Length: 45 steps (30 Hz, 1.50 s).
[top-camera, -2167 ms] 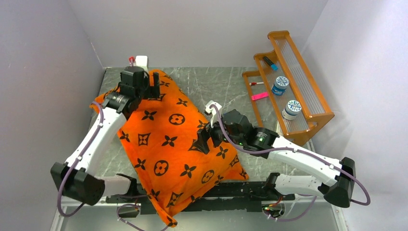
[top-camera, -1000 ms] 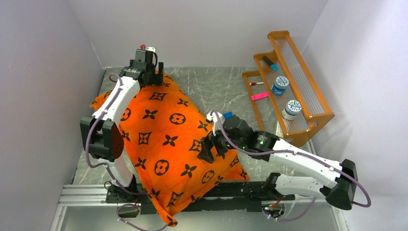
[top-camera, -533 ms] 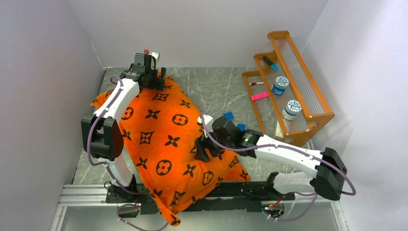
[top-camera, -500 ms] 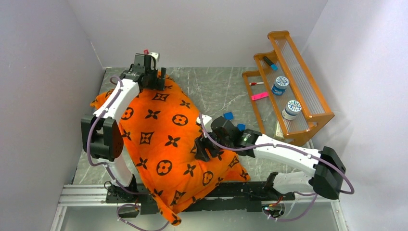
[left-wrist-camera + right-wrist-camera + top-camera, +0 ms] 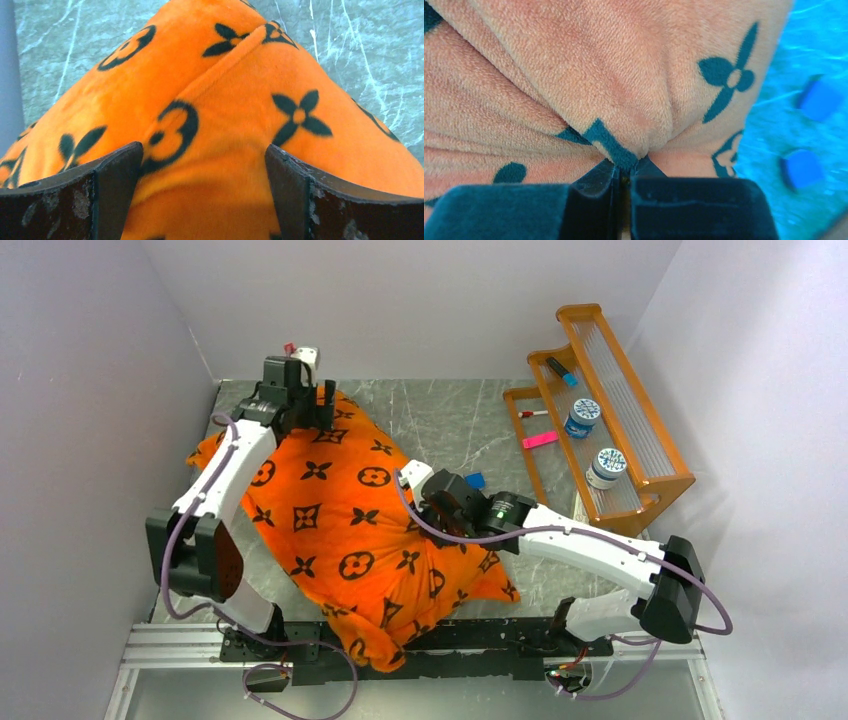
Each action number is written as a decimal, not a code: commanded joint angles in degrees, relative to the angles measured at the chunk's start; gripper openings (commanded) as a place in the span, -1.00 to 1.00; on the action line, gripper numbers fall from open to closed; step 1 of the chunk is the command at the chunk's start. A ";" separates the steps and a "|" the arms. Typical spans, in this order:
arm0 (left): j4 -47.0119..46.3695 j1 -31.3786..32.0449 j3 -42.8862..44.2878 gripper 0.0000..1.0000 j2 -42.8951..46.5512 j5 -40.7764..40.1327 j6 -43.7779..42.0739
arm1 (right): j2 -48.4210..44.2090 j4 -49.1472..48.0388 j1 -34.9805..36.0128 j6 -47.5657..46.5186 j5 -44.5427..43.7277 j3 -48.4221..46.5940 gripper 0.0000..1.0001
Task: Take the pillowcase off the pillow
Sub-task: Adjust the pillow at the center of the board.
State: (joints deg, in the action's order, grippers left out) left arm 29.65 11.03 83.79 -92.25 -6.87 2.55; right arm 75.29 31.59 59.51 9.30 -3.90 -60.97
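The orange pillowcase with dark brown motifs lies bulging on the grey marble table; the pillow is hidden inside it. My left gripper stands open over the cover's far corner, its fingers straddling a ridge of orange fabric without pinching it. My right gripper is at the cover's right side. In the right wrist view its jaws are shut on a small pinched fold of the pillowcase, and the cloth puckers into them.
An orange wooden rack stands at the right, holding two jars, a marker and a pink item. A small blue block lies on the table beside my right wrist. Grey walls close in on the left and at the back.
My right gripper has shut on a fold of the pillowcase and moved lower, bunching the fabric. The cover's near end has drawn up. My left arm shifted slightly lower.
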 commanded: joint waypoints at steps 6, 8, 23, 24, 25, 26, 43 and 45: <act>3.80 -3.92 -1.56 0.94 12.90 0.44 3.43 | -2.36 -8.40 -1.57 -13.00 -23.85 -6.50 -1.00; 4.27 -4.43 -0.73 0.94 13.44 1.17 4.00 | -3.32 -9.20 -1.61 -13.69 -22.59 -5.47 -1.00; 8.81 -8.04 11.12 0.94 -2.24 6.42 6.83 | -11.89 -17.54 -1.37 -6.48 -6.83 10.54 -1.00; 9.47 -8.02 12.54 0.94 -3.71 6.78 6.74 | -11.77 -18.06 -1.25 -6.35 -6.33 10.98 -1.00; 10.31 -8.04 13.93 0.94 -5.06 7.51 6.46 | -11.70 -18.52 -1.09 -6.19 -6.10 11.42 -1.00; 11.34 -7.98 15.37 0.94 -6.37 8.17 6.11 | -11.63 -18.89 -1.02 -6.14 -5.97 11.79 -1.00; 7.42 -8.21 -2.01 0.56 -9.84 18.12 4.61 | -10.64 -21.33 -0.56 -6.99 -7.27 12.79 -1.00; 6.47 -8.21 -3.27 0.31 -8.05 17.93 4.83 | -10.08 -21.03 -0.57 -7.16 -8.86 11.46 -1.00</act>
State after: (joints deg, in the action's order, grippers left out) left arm 30.09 2.13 85.47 -100.33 5.13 7.68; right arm 63.92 14.44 58.54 1.91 -11.46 -47.51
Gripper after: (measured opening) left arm 0.760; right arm 0.043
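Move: The orange pillow's far end lies beneath the open left fingers; the patch for them is about 2 cm ahead, 3 cm to the left and 6 cm below. The pillow's far corner is some 6 cm ahead of that hand and 2 cm to its right. From the right hand, already pinching the case, the pillow's middle is about level and 12 cm left, some 6 cm below; a blue cube stands roughly 10 cm ahead, 10 cm right and 14 cm below. The pillow's near part is shifted by the right hand, which keeps its pinch while going about 5 cm forward, a little right and up, then easing partway back as its fingers tip upward some 15 degrees. Meanwhile the open left hand lifts about 7 cm back and leftward, then comes forward and down into the far-end cloth, starting to close around a fold. ##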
